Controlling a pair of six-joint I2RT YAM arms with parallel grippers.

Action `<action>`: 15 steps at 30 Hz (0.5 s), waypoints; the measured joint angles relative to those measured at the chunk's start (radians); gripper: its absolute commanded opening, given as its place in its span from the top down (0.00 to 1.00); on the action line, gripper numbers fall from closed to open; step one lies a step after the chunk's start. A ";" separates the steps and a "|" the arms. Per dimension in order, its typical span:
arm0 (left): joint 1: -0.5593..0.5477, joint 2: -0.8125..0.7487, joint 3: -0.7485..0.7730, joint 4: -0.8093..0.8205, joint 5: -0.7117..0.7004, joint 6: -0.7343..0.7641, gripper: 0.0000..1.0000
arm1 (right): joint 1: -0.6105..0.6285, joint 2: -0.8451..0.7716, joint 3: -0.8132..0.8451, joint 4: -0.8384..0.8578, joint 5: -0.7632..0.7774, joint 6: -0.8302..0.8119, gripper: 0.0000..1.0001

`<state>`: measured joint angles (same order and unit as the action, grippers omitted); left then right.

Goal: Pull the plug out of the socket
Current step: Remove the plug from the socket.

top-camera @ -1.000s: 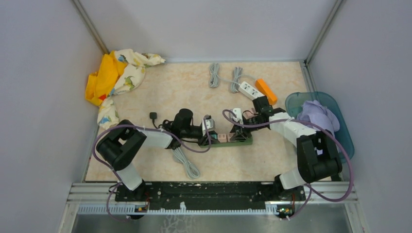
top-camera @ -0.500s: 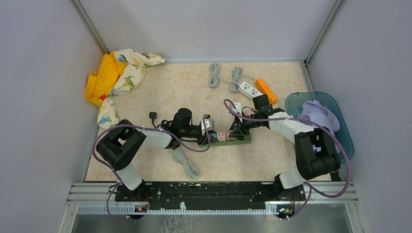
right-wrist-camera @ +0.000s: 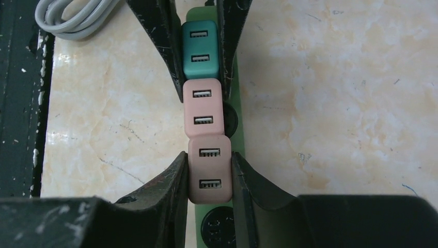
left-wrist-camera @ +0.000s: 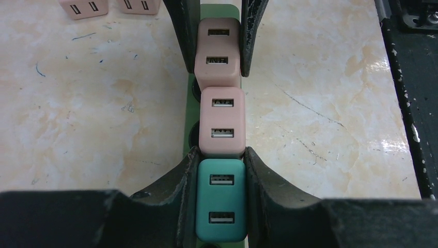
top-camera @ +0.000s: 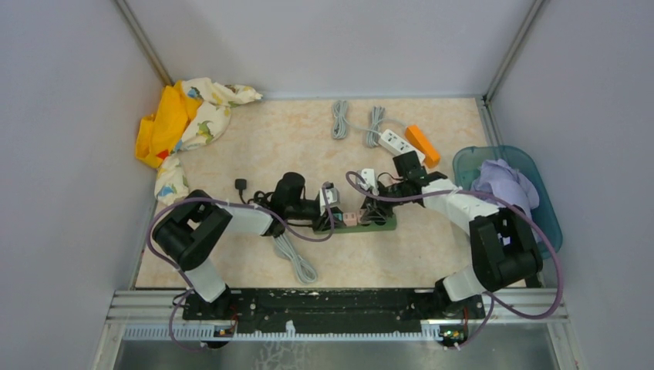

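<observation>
A green power strip (left-wrist-camera: pixel 189 139) lies on the marble tabletop with three USB plugs in a row on it. My left gripper (left-wrist-camera: pixel 221 155) is shut on the teal plug (left-wrist-camera: pixel 221 199) at its end of the row. The middle pink plug (left-wrist-camera: pixel 222 121) stands free between the two grippers. My right gripper (right-wrist-camera: pixel 208 157) is shut on the end pink plug (right-wrist-camera: pixel 209 170), and a bare black socket (right-wrist-camera: pixel 217 225) shows just behind it. In the top view both grippers, left (top-camera: pixel 330 202) and right (top-camera: pixel 375 210), meet over the strip (top-camera: pixel 388 224).
A grey cable coil (top-camera: pixel 297 262) lies near the left arm. At the back are two cable bundles (top-camera: pixel 339 119), a white power strip (top-camera: pixel 393 140) and an orange block (top-camera: pixel 422 144). Right: a teal bin (top-camera: pixel 540 208) with lilac cloth. Far left: a yellow patterned cloth (top-camera: pixel 185 123).
The right wrist has shifted slightly left and back while staying on its pink plug. The left arm and the strip have barely moved.
</observation>
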<state>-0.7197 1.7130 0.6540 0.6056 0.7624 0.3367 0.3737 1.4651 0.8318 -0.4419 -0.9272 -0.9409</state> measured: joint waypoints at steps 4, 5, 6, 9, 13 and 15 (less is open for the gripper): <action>0.002 0.000 0.000 0.004 -0.005 -0.003 0.99 | -0.023 -0.006 0.000 0.009 0.008 0.040 1.00; 0.001 0.000 0.000 0.003 -0.006 -0.003 0.99 | -0.035 -0.006 0.003 0.005 -0.002 0.037 1.00; 0.001 0.000 0.000 0.003 -0.007 -0.003 0.99 | -0.053 -0.007 0.011 -0.006 -0.015 0.032 1.00; 0.001 0.000 0.000 0.003 -0.007 -0.003 0.99 | -0.108 -0.014 0.045 -0.049 -0.034 0.018 1.00; 0.001 0.000 0.000 0.003 -0.008 -0.003 0.99 | -0.154 -0.051 0.074 -0.055 -0.054 0.030 1.00; 0.000 0.000 -0.002 0.007 -0.011 -0.004 0.99 | -0.164 -0.068 0.074 -0.042 -0.062 0.066 1.00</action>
<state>-0.7197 1.7130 0.6518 0.6128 0.7517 0.3328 0.2100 1.3968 0.9054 -0.4843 -0.9894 -0.8745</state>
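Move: The right fingers already pinch the end pink plug, its middle about 1 cm under the hand point and still over its socket in the green strip. The middle pink plug stands some 5 cm to this hand's left and level with it, the teal plug about 9 cm left. Two loose pink plugs lie roughly 12 cm right, one 8 cm and one 13 cm ahead. From the left hand, which pinches the teal plug, the end pink plug lies about 9 cm right, straight across. Keeping its pinch on the end pink plug, the right hand eases forward and right, then climbs faster, carrying the plug up off the green strip and out over its far edge towards the loose pink plugs, about 4.5 cm up, 3.5 cm forward and 3 cm right, while the wrist turns some 10 degrees clockwise. The left hand stays where it is with its fingers shut on the teal plug, steadying the strip against the pull. ##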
